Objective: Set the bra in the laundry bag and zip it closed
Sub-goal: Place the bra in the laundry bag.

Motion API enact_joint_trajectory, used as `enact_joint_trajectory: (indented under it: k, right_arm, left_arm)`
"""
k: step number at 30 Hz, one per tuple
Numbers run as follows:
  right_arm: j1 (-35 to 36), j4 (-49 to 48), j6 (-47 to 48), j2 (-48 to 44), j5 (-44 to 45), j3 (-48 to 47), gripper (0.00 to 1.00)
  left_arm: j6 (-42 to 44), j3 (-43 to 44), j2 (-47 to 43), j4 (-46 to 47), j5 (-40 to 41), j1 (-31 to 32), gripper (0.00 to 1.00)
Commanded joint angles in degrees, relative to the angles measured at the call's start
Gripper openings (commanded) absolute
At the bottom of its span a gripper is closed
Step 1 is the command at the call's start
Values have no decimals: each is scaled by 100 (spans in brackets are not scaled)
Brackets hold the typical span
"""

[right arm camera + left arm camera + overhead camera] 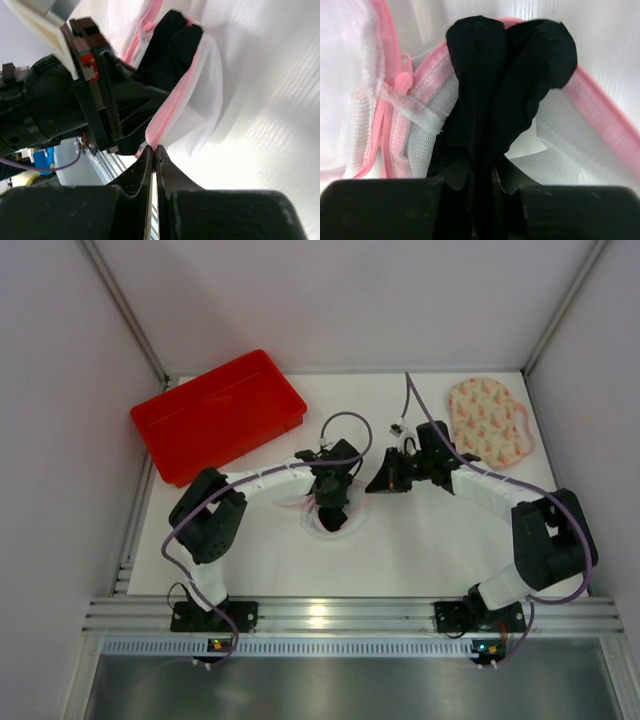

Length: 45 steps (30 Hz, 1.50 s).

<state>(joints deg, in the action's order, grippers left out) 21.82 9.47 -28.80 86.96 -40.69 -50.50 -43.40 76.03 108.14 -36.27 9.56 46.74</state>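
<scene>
The black bra (505, 75) is bunched up and pinched between the jaws of my left gripper (482, 180), which is shut on it. The bra pokes into the open mouth of the laundry bag (435, 100), a white mesh pouch with pink edging, and its pink zip pull (403, 80) lies to the left. In the right wrist view my right gripper (154, 149) is shut on the pink rim of the laundry bag (200, 90), beside the bra (170, 45). From above, both grippers meet at mid table over the bag (313, 526).
A red tray (218, 415) sits at the back left of the table. A peach oval patterned fabric piece (487, 422) with pink trim lies at the back right. Grey walls and metal posts close in the table on three sides.
</scene>
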Motion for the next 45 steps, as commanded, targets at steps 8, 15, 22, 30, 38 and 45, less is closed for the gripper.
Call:
enact_joint_trajectory:
  k: [8, 15, 22, 30, 38, 45]
  right_arm:
    - [-73, -850, -302, 347, -27, -408, 0]
    - [-12, -1246, -601, 761, 8, -539, 0]
    - [-12, -1334, -715, 1200, -9, -944, 0]
    - [67, -1571, -733, 1394, -211, -1049, 0]
    - [103, -2107, -978, 641, -756, -795, 0]
    - [120, -1072, -408, -293, -959, -461, 0]
  left_arm:
    - [736, -1827, -1391, 1113, -1123, -121, 0]
    - [999, -1872, -1497, 1184, -1238, -60, 0]
    - [1237, -2101, -2050, 1316, -1176, 19, 0]
    - [1615, -2514, -2561, 1737, -1589, 212, 0]
    - [1230, -2251, -2017, 1597, -1228, 231, 0]
    - [579, -1575, -1428, 1071, -1317, -471, 0]
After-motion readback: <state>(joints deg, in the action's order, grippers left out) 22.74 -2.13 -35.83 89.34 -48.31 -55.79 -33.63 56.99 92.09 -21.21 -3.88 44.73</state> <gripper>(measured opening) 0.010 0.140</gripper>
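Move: The left hand already grips the black bra down at the laundry bag's mouth; the bag's body centres about 3 cm back and 1 cm left of it, 2 cm lower. The rim pinched by the right hand is about 7 cm right, 3 cm forward and 6 cm above the left hand; the bag's pink-edged flap lies 9 cm left and level with it. From the right hand, the bra is roughly 7 cm left, 4 cm back and 7 cm below. Backing off about 7 cm, the left hand rises some 3 cm and twists about 20 degrees clockwise, then starts forward again, keeping its pinch on the bra. The right hand, still shut on the rim, works forward about 5 cm and left, dipping slightly, then hoists the rim some 7 cm while easing back. ##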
